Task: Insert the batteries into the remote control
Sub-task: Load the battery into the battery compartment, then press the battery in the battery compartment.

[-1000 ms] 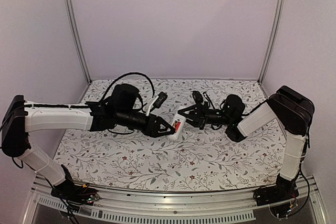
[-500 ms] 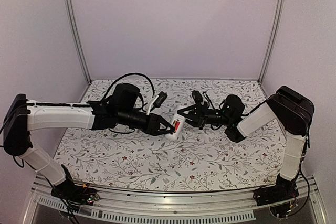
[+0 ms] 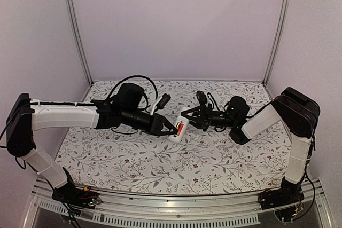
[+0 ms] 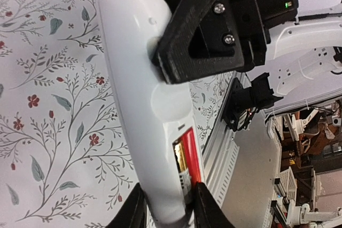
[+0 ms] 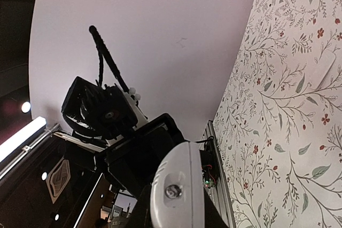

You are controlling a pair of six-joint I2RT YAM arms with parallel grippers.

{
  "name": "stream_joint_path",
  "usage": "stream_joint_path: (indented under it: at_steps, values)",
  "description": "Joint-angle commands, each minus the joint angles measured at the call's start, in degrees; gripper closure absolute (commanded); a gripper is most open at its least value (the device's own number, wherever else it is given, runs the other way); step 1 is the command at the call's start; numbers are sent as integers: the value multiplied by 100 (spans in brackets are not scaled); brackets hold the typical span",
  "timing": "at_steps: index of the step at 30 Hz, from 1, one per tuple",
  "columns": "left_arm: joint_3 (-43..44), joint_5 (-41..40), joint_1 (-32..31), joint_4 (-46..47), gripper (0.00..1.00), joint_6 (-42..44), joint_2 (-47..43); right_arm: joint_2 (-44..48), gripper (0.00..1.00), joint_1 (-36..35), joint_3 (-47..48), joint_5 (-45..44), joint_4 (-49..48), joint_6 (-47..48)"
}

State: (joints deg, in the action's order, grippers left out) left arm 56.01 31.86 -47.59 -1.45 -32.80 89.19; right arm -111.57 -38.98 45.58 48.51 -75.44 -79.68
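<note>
The remote control (image 3: 179,125) is a slim white bar held above the flowered cloth between both arms. Its open recess holds the batteries side by side, one red (image 4: 190,158) and one dark with gold (image 4: 180,165); the red one also shows from above (image 3: 180,127). My right gripper (image 3: 191,118) is shut on the remote's far half, its black fingers (image 4: 200,33) clamping it. My left gripper (image 4: 168,211) has its fingers pressed against both sides of the near end, beside the recess. In the right wrist view the remote's rounded end (image 5: 173,190) fills the gap of the right gripper (image 5: 176,209).
The flowered tabletop (image 3: 160,164) stretches below both arms. White walls and metal posts (image 3: 75,30) close in the back and sides. A pale flat strip (image 5: 321,69) lies on the cloth. An aluminium rail (image 3: 176,209) runs along the near edge.
My left gripper's fingers have closed in on the near end of the remote, and the left arm has edged slightly toward it. The right arm and the remote have stayed put.
</note>
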Motion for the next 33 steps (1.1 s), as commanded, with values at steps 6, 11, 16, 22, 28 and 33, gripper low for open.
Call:
stream_joint_path:
  at_steps: [6,11,16,22,28,33]
  values:
    - [231,-409,57,-126,54,117,-67,636,100,-155,49,107,648,606]
    - [403,-233,17,238,47,-102,-32,952,100,-158,38,65,1413,1213]
    - [496,-188,-51,440,50,-380,247,1049,100,-188,89,62,1567,1374]
    - [439,-402,-79,54,62,-144,224,1211,100,-190,117,62,1842,1491]
    - [264,-183,-70,-173,54,197,1,1470,100,-189,202,-7,2531,1833]
    - [317,52,-215,-107,40,330,-21,1642,100,-191,262,-128,3054,2224]
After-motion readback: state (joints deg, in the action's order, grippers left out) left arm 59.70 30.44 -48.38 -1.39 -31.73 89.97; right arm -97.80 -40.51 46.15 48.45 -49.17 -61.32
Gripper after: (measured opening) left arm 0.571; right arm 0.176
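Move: The left fingertips are at the battery compartment: the red battery lies about 2 cm to the left hand's right, level ahead and in height. The gold battery sits beside it, about 1 cm ahead and 2 cm right of the hand; the remote control's middle is roughly 2 cm ahead and 2 cm right. From the right hand, which holds the remote's far end, the red battery is some 5 cm back, 3 cm left and 1 cm lower. Left fingers open wider by the batteries as both hands rise about 2 cm, the right drawing the remote back. ##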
